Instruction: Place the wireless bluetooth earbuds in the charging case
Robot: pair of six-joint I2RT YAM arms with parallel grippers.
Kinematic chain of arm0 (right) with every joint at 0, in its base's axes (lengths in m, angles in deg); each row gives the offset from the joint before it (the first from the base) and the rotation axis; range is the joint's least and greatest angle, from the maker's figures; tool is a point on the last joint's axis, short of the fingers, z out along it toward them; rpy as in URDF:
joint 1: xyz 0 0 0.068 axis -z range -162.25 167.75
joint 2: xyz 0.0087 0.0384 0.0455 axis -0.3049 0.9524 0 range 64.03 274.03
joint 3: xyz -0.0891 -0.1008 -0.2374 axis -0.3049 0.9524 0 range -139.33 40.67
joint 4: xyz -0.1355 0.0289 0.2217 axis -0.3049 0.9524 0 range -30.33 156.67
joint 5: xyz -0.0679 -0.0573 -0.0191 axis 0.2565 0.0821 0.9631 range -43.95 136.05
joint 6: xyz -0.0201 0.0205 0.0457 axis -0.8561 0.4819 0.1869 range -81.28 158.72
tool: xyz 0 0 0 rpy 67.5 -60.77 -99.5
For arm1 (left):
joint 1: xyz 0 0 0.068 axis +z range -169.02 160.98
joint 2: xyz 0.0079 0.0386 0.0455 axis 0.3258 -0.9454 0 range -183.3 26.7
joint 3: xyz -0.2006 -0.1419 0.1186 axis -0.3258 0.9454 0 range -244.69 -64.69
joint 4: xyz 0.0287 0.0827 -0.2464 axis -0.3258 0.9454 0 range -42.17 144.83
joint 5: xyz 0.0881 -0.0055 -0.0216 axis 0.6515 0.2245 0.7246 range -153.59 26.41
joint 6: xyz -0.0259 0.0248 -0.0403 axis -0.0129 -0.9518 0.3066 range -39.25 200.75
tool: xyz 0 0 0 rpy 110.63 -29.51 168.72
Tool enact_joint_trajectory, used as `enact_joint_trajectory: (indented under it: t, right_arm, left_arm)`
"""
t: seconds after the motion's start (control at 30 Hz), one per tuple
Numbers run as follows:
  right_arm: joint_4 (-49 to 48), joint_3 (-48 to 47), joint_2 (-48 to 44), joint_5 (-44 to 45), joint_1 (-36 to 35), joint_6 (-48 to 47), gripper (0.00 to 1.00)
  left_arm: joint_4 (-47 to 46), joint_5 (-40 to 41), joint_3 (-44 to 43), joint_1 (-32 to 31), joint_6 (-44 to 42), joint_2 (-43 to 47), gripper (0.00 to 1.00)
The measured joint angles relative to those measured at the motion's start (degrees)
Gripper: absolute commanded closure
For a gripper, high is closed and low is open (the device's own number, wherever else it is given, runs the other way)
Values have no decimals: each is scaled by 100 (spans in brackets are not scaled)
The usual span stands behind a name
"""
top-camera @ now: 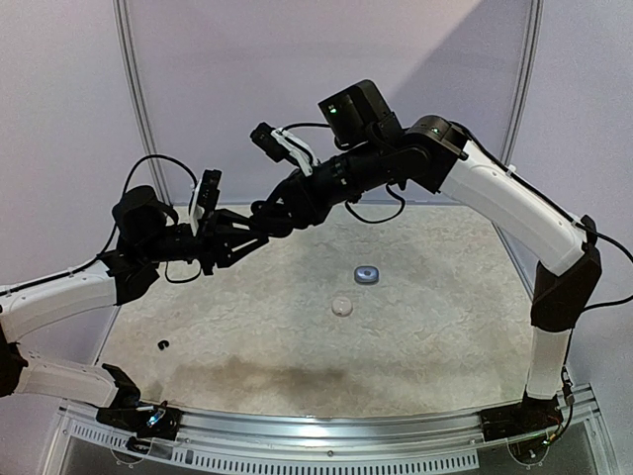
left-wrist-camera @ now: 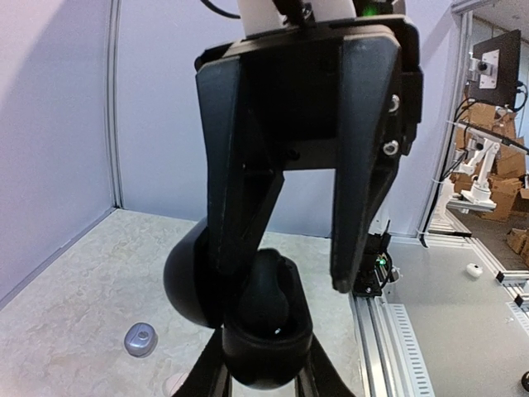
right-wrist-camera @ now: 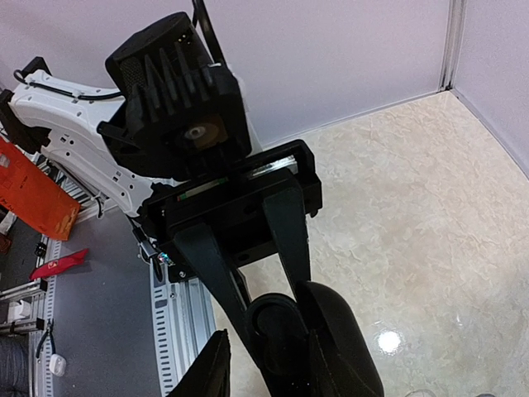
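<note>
My left gripper (left-wrist-camera: 264,368) is shut on a black charging case (left-wrist-camera: 263,356), held up in the air with its lid (left-wrist-camera: 183,281) swung open to the left. A black earbud (left-wrist-camera: 271,302) sits in the case's cavity. My right gripper (left-wrist-camera: 289,298) reaches down from above, open; one finger rests at the earbud and the lid, the other hangs free beside the case. In the top view both grippers (top-camera: 237,242) (top-camera: 259,220) meet above the table's back left. Another tiny black earbud (top-camera: 163,344) lies on the table at the front left.
A silvery-grey pebble-shaped case (top-camera: 367,274) and a small white round case (top-camera: 341,306) lie mid-table on the marbled top (top-camera: 435,327). Walls close the back and sides. A slotted metal rail (top-camera: 326,435) runs along the near edge.
</note>
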Motion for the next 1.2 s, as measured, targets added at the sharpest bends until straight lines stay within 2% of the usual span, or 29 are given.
enact_joint_trajectory:
  t: [0.13, 0.5, 0.7, 0.87, 1.2]
  right_arm:
    - [-57, 20, 0, -42, 17, 79, 72]
    - [-179, 20, 0, -55, 81, 195, 93]
    - [-181, 39, -2, -197, 114, 33, 96]
    - [-151, 116, -33, -229, 76, -509, 97]
    - [605, -354, 72, 876, -393, -1823, 100]
  left_arm:
    - [-7, 17, 0, 7, 0, 2, 100]
    - [-44, 4, 0, 7, -2, 2, 100]
    - [-44, -63, 0, 7, -37, 2, 100]
    - [48, -140, 0, 7, -208, 2, 100]
    - [380, -337, -42, 2, -1082, 2, 100]
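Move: The left hand still holds the open black charging case, its middle about 2 cm to that hand's right and 1 cm above. From the right hand, whose parted fingers straddle the case's well, the case lies roughly 1 cm left and 2 cm below. On the table some 35 cm below the right hand, the white case sits about 15 cm right and 4 cm ahead, the purple case 20 cm right and 12 cm ahead. The right fingers shut over the black case's well, then draw back about 2 cm, rolling some 20 degrees. ##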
